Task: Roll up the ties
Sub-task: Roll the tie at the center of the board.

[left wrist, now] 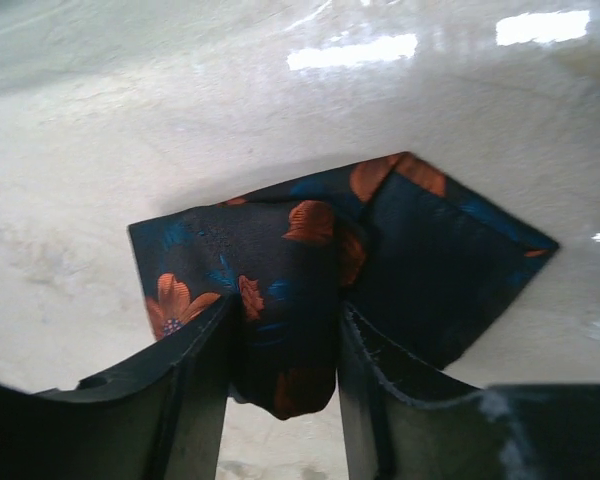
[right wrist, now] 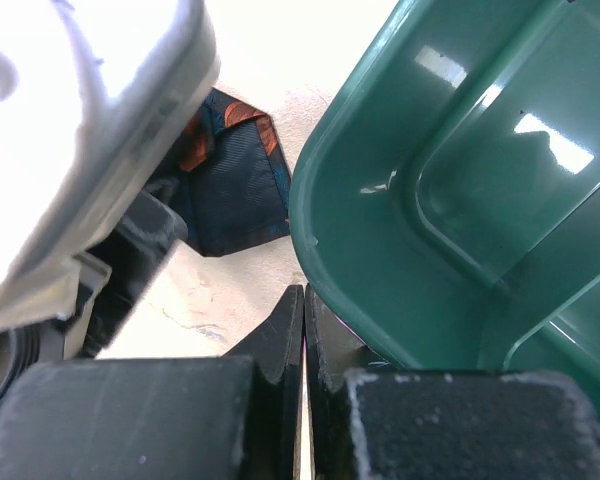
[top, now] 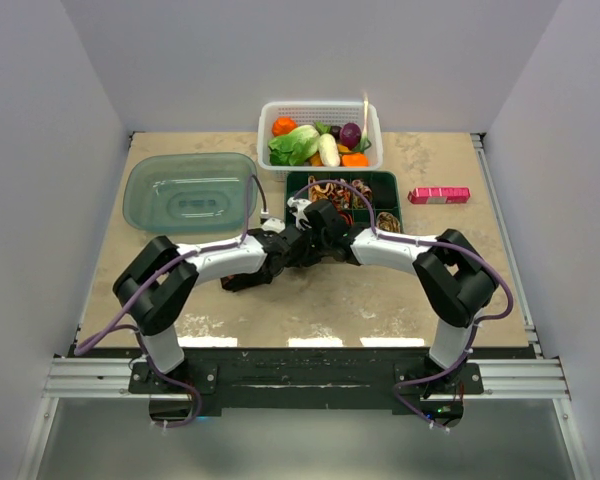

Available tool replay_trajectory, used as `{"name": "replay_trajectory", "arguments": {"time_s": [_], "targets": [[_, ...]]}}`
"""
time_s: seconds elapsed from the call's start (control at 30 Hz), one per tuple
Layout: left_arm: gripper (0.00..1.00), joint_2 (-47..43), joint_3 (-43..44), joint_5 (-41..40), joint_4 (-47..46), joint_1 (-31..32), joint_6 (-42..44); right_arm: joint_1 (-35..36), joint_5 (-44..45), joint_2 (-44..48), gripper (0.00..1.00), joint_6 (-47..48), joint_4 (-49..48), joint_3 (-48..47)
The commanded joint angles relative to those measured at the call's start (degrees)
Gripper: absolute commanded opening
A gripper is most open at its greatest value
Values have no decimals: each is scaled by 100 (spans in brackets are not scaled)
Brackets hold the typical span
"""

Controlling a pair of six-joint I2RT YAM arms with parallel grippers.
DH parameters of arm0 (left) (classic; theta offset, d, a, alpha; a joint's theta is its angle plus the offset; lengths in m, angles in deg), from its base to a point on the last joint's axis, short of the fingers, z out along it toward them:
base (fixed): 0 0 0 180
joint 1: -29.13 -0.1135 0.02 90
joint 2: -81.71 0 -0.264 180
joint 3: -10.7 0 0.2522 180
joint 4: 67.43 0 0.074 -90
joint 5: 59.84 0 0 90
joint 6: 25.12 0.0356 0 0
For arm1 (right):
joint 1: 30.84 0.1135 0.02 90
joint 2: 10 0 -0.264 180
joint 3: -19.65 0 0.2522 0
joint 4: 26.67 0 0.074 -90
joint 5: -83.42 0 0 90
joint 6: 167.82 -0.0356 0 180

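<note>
In the left wrist view a black tie (left wrist: pixel 280 250) with orange-red flowers lies folded on the pale table. One rolled fold of it sits between the fingers of my left gripper (left wrist: pixel 285 350). The jaws stand apart on either side of that fold and do not visibly pinch it. My right gripper (right wrist: pixel 303 305) is shut with nothing in it, its tips at the table beside the outer wall of the green tray (right wrist: pixel 380 200). A corner of the same tie (right wrist: pixel 230 190) shows beyond it. From above, both grippers meet just in front of the tray (top: pixel 298 182), where small rolled ties (top: pixel 332 190) sit.
A white basket (top: pixel 320 108) of vegetables stands at the back. A teal plastic tub (top: pixel 188 190) lies at the left and a pink box (top: pixel 439 195) at the right. The left arm's white wrist (right wrist: pixel 90 150) is close beside the right gripper.
</note>
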Motion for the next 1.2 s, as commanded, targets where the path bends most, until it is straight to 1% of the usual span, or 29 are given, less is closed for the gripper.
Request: {"name": "replay_trajectory", "arguments": {"time_s": [0.0, 0.2, 0.37, 0.47, 0.57, 0.67, 0.7, 0.77, 0.8, 0.87, 0.93, 0.97, 1.0, 1.1, 1.17], "targets": [[51, -318, -144, 803, -769, 28, -80, -67, 57, 93, 0, 91, -68, 19], [57, -942, -162, 777, -734, 19, -133, -58, 40, 120, 0, 109, -76, -43], [65, -1610, -250, 760, -813, 2, -159, -5, -4, 137, 0, 126, -59, -131], [68, -1944, -355, 838, -883, -77, -142, 100, 48, 120, 0, 170, 3, -236], [71, -2295, -574, 1128, -1085, -323, -89, 240, 118, 50, 0, 197, 64, -377], [72, -2787, -1005, 1821, -1524, -805, 34, 390, 197, -64, 0, 223, 143, -561], [72, -2919, -1267, 2249, -1647, -1111, 69, 417, 250, -91, 0, 241, 178, -614], [73, -3323, -1610, 2577, -1946, -1525, 96, 504, 277, -170, 0, 241, 170, -702], [76, -3542, -1699, 2840, -2060, -1632, 104, 522, 320, -205, 0, 249, 178, -754], [78, -3728, -1962, 3070, -2140, -2009, 87, 601, 417, -345, 0, 276, 205, -807], [80, -3965, -2165, 3614, -2324, -2308, 69, 663, 549, -451, 0, 346, 258, -912], [80, -4036, -2392, 3860, -2412, -2658, 52, 715, 602, -495, 0, 355, 258, -922], [80, -4106, -2508, 4341, -2509, -2827, 34, 733, 628, -591, 0, 381, 240, -948], [81, -4378, -2912, 5098, -2912, -3416, -10, 821, 848, -785, 0, 416, 319, -1036], [81, -4414, -3140, 5372, -3028, -3784, -10, 874, 1006, -882, 0, 443, 389, -1106]]}}
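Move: The folded tie lies right at the left hand's fingers, its middle about 1 cm ahead, 1 cm right and 1 cm below. From the right hand, shut and waiting, the tie is some 10 cm left, 3 cm back and 5 cm below; the green box's middle is about 11 cm right and 12 cm ahead of this hand. The clear tray sits roughly 13 cm left and 21 cm ahead of the left hand. Left opens off the tie, lifts about 7 cm, swings left; shut right goes 5 cm left, then down towards it. ##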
